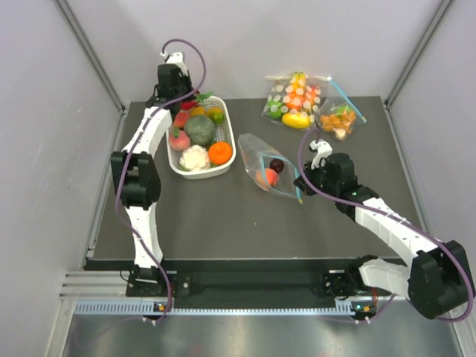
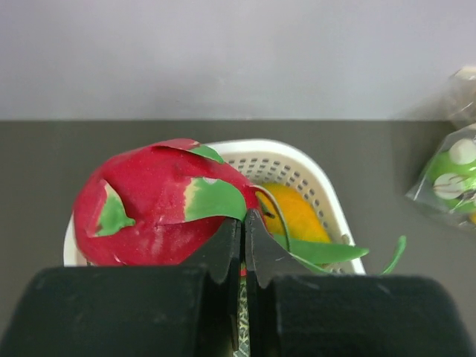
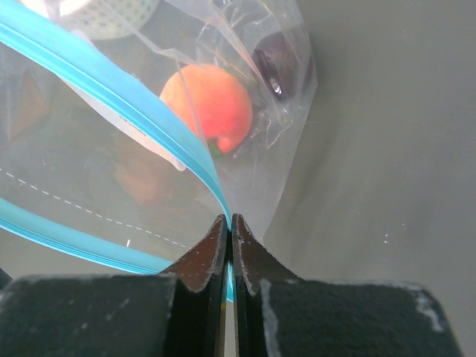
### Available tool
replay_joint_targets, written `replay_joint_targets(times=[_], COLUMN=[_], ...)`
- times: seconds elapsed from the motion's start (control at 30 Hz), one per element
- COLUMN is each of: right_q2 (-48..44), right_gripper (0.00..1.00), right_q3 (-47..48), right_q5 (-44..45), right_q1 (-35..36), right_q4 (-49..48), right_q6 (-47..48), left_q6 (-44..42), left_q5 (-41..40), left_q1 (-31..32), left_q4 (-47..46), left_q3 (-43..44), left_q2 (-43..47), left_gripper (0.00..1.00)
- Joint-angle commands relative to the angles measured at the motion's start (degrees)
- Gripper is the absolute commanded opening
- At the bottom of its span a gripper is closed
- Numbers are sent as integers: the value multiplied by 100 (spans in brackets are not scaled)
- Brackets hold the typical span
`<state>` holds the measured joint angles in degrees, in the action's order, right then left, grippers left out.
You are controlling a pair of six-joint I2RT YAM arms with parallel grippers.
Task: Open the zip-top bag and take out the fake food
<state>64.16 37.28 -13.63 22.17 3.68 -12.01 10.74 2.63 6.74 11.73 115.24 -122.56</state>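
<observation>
The clear zip-top bag (image 1: 262,160) lies at mid-table with its mouth open. My right gripper (image 1: 300,181) is shut on its teal zip strip (image 3: 149,119) at the near corner, as the right wrist view shows (image 3: 230,219). An orange-pink peach (image 3: 208,104) and a dark purple piece (image 3: 279,63) are inside the bag. My left gripper (image 2: 243,223) is shut on a green leaf of the pink-red dragon fruit (image 2: 156,204), at the far end of the white basket (image 1: 232,160). I cannot tell whether the fruit rests in the basket.
The basket holds a green cabbage (image 1: 199,130), a cauliflower (image 1: 195,158), an orange (image 1: 220,152) and other fruit. A polka-dot clear bag (image 1: 294,97) and a small bag of orange pieces (image 1: 338,119) lie at the back right. White walls enclose the table.
</observation>
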Motion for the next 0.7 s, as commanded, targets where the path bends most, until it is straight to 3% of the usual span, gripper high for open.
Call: replay_joint_targets(times=[0.0, 0.27, 0.4, 0.43, 0.53, 0.67], right_q2=[123, 185, 141, 123, 70, -8], right_gripper=[0, 0, 0, 0, 0, 0], right_q3=[254, 254, 236, 236, 227, 262], right_q5=[-114, -175, -202, -184, -184, -210], right_q1=[-73, -82, -82, -82, -82, -82], right_q4=[-289, -298, -289, -272, -263, -210], right_q6=[67, 58, 58, 50, 41, 59], left_q6=[-37, 121, 33, 42, 94, -19], left_q5=[-211, -631, -729, -712, -598, -518], left_q1=[20, 29, 29, 38, 55, 152], left_q4=[-750, -1120, -1006, -997, -1032, -1067], left_q3=[-212, -1073, -1047, -1065, -1223, -1372], left_q2=[75, 321, 189, 198, 364, 680], left_gripper=[0, 0, 2, 15, 42, 67])
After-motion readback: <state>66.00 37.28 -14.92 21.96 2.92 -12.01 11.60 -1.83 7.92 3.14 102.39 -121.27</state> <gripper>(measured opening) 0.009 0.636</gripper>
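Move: The left gripper holds the dragon fruit by its leaves over the basket's far part. The basket's middle is about 5 cm back, 1 cm left and roughly 20 cm below. The green melon lies some 2 cm back, 1 cm left and 15 cm down, the yellow fruit about 4 cm ahead, 4 cm right and 14 cm down. From the right gripper, the basket's middle lies about 21 cm ahead, 32 cm left and 9 cm below. Lower the left gripper nearly straight down about 6 cm, still pinching the dragon fruit's leaves, to bring the fruit down onto the food at the basket's far left. Hold there with the fingers pointing mostly forward, then open them well past half, letting go of the leaves. ##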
